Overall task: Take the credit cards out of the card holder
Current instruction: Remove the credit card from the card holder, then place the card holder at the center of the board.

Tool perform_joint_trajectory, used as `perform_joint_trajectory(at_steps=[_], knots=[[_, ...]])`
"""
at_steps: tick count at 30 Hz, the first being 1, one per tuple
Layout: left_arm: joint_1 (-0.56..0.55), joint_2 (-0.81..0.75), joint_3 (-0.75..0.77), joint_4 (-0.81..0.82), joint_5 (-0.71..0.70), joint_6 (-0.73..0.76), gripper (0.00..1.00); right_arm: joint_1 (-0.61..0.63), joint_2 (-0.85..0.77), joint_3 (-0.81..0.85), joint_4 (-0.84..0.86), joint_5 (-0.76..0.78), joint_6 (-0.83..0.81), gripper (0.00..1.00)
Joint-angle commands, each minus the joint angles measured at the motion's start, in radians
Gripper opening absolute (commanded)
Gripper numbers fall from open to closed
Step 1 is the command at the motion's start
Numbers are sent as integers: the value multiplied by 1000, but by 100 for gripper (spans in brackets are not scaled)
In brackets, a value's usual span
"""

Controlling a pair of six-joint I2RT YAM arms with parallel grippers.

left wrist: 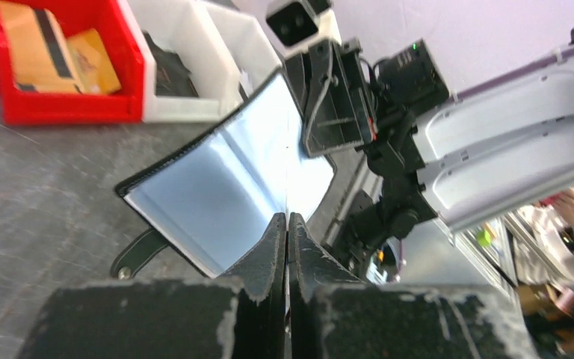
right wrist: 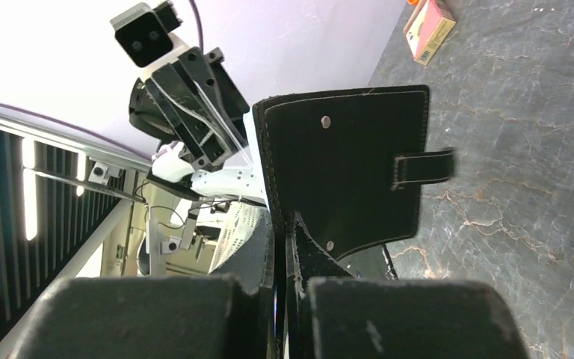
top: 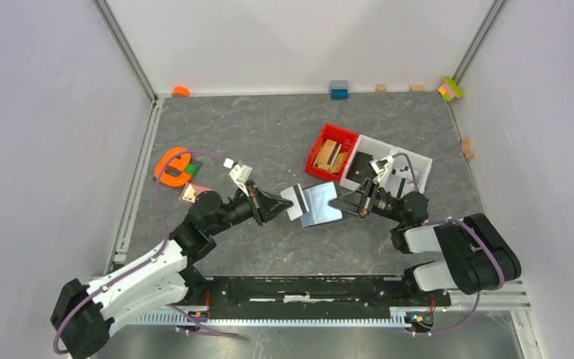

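Note:
The card holder (top: 321,204) is held open above the table, pale blue-grey inside (left wrist: 217,187) and black outside (right wrist: 344,172), its snap strap (right wrist: 422,166) sticking out. My right gripper (top: 338,203) is shut on the holder's right edge (right wrist: 282,224). A greyish-white credit card (top: 293,202) juts from the holder's left side. My left gripper (top: 282,203) is shut on it, and in the left wrist view the card shows only as a thin pale line (left wrist: 287,191) between the jaws. A small pink and yellow box lies on the table beside the left arm.
A red bin (top: 321,139) with tan cards and a white bin (top: 417,164) stand just behind the right gripper. An orange object (top: 172,166) lies at the left. A blue brick (top: 338,90) and small blocks line the far wall.

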Motion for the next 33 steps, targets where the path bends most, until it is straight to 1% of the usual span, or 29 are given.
perform_joint_trajectory(at_steps=[1, 3, 7, 9, 10, 11, 12, 15, 16, 17, 18, 21, 25, 26, 28, 32, 33], knots=[[6, -104, -4, -65, -171, 65, 2, -15, 23, -14, 483, 15, 5, 0], [6, -148, -17, -82, -221, 69, 2, -14, 44, -19, 469, 22, -7, 0], [6, -228, -44, -99, -297, 80, 2, -8, 71, -20, 314, 29, -95, 0], [6, -253, -53, -100, -316, 82, 2, 9, 69, -6, 187, 37, -180, 0], [6, -258, -56, -100, -320, 81, 2, 23, 64, 4, 91, 47, -232, 0], [6, -259, -56, -100, -322, 81, 2, 36, 55, 23, -31, 57, -316, 0], [6, -256, -55, -101, -322, 81, 2, 51, 42, 53, -201, 76, -416, 0], [6, -237, -46, -107, -318, 79, 2, 94, -11, 160, -717, 209, -712, 0], [6, -229, -43, -109, -318, 79, 2, 106, -25, 199, -860, 274, -802, 0], [6, -221, -41, -110, -315, 80, 2, 122, -40, 224, -954, 352, -861, 0], [6, -213, -38, -112, -314, 79, 2, 132, -50, 250, -1038, 413, -912, 0], [6, -200, -32, -114, -308, 80, 2, 163, -56, 317, -1207, 578, -1017, 0], [6, -194, -30, -115, -309, 80, 2, 221, -30, 398, -1344, 769, -1104, 2], [6, -195, -30, -117, -311, 79, 2, 241, -19, 418, -1384, 828, -1122, 4], [7, -198, -30, -122, -318, 79, 2, 275, 3, 457, -1435, 894, -1145, 13], [6, -197, -28, -131, -333, 78, 2, 327, 5, 489, -1454, 886, -1154, 43], [6, -192, -27, -131, -332, 77, 2, 336, -4, 486, -1444, 864, -1155, 46]])
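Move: The right hand holds the card holder by its edge. The table spot for it lies about 7 cm ahead, 5 cm left and 17 cm below. The red bin stands roughly 26 cm ahead of that hand and 3 cm right, the white tray 22 cm ahead and 21 cm right, both some 15 cm down. From the left hand, already pinching the card, the holder is level ahead and about 9 cm right, slightly lower. Right hand lowers the card holder about 14 cm and forward, tips down, opens; left takes the card left. ##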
